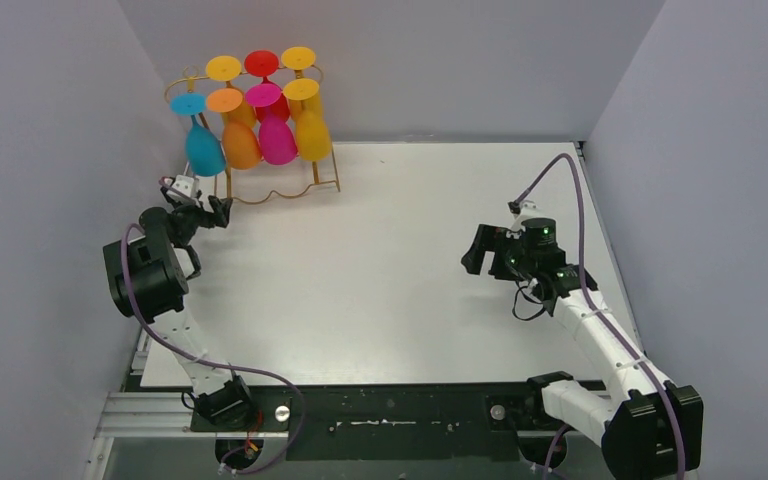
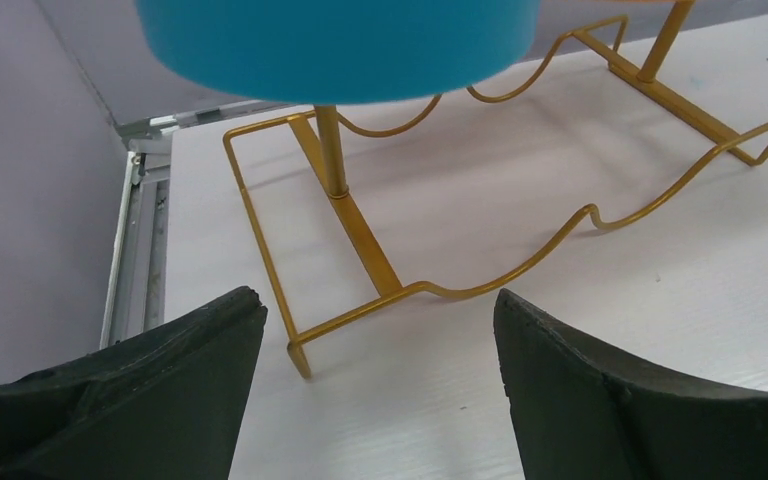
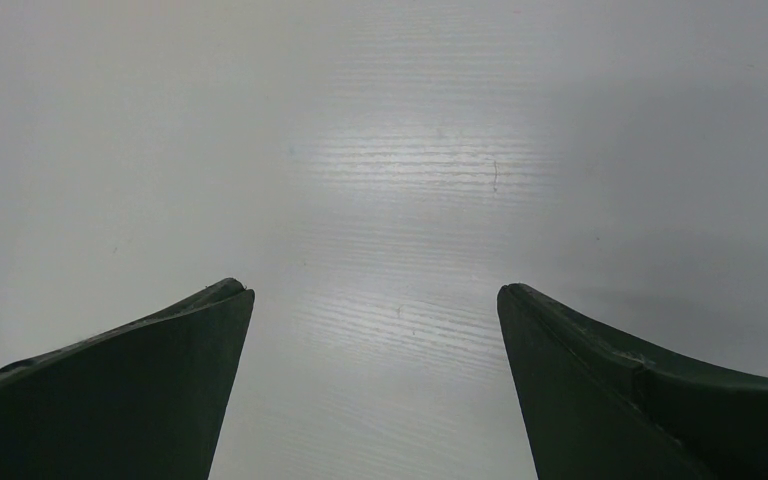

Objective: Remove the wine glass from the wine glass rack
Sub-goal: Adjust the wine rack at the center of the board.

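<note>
The gold wire wine glass rack [image 1: 290,188] stands at the table's far left, with several coloured wine glasses hanging from it bowl down. The blue wine glass [image 1: 204,150] hangs at its left end, beside orange, magenta and yellow ones. My left gripper [image 1: 205,203] is open just below and in front of the blue glass, apart from it. In the left wrist view the blue wine glass [image 2: 340,45] fills the top edge, the rack [image 2: 360,240] lies ahead, and nothing sits in my left gripper [image 2: 380,310]. My right gripper [image 1: 480,250] [image 3: 375,300] hangs open over bare table.
Grey walls close in the table [image 1: 390,290] on the left, back and right. The rack stands close to the left wall and the table's left edge rail [image 2: 135,250]. A purple cable [image 1: 560,175] loops above the right arm.
</note>
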Robot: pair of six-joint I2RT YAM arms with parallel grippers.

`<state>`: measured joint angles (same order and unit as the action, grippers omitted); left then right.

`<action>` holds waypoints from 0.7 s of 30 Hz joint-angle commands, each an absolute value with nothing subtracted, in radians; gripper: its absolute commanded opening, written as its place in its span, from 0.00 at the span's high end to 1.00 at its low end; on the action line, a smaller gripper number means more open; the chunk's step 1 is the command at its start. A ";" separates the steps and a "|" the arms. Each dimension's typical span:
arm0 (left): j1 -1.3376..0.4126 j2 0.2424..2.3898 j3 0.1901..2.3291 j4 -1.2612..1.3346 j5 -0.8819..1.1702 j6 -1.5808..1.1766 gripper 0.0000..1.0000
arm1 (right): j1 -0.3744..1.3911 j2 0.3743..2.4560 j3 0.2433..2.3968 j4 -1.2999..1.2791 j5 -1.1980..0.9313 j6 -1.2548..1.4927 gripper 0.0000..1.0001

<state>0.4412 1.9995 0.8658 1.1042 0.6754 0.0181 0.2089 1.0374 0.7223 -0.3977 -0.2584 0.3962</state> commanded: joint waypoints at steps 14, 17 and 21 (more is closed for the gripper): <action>0.423 2.168 1.187 0.634 0.962 0.359 0.19 | 0.198 1.071 0.793 -0.365 -0.242 0.310 0.00; 0.382 2.176 1.279 0.339 0.940 0.545 0.19 | 0.197 1.083 0.796 -0.357 -0.245 0.310 0.00; 0.334 2.184 1.353 0.077 0.887 0.702 0.20 | 0.196 1.088 0.805 -0.361 -0.250 0.308 0.00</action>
<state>0.3882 2.1632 1.2736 0.4408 0.8917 0.4694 0.2031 1.0885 0.7521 -0.4049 -0.2447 0.3244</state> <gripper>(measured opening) 0.805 0.999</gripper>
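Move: The front-left bottom corner of the wine rack lies about 10 cm ahead of my left hand, some 3 cm to its left and 10 cm below. The blue glass hangs close over my fingers, about 5 cm ahead, 2 cm left and 13 cm up; the orange glass hangs beside it, 5 cm ahead and 6 cm right of my hand, at the same height. From my right hand the corner is about 35 cm ahead, 60 cm left and 13 cm below. My left hand sinks about 5 cm from under the blue glass towards the low front wire of the rack, then reaches about 4 cm forward and drifts some 3 cm right. I swing the fingers about 20 degrees clockwise while tipping them down and rolling the left side up by some 10 degrees each; they stay wide open, gripping nothing. ##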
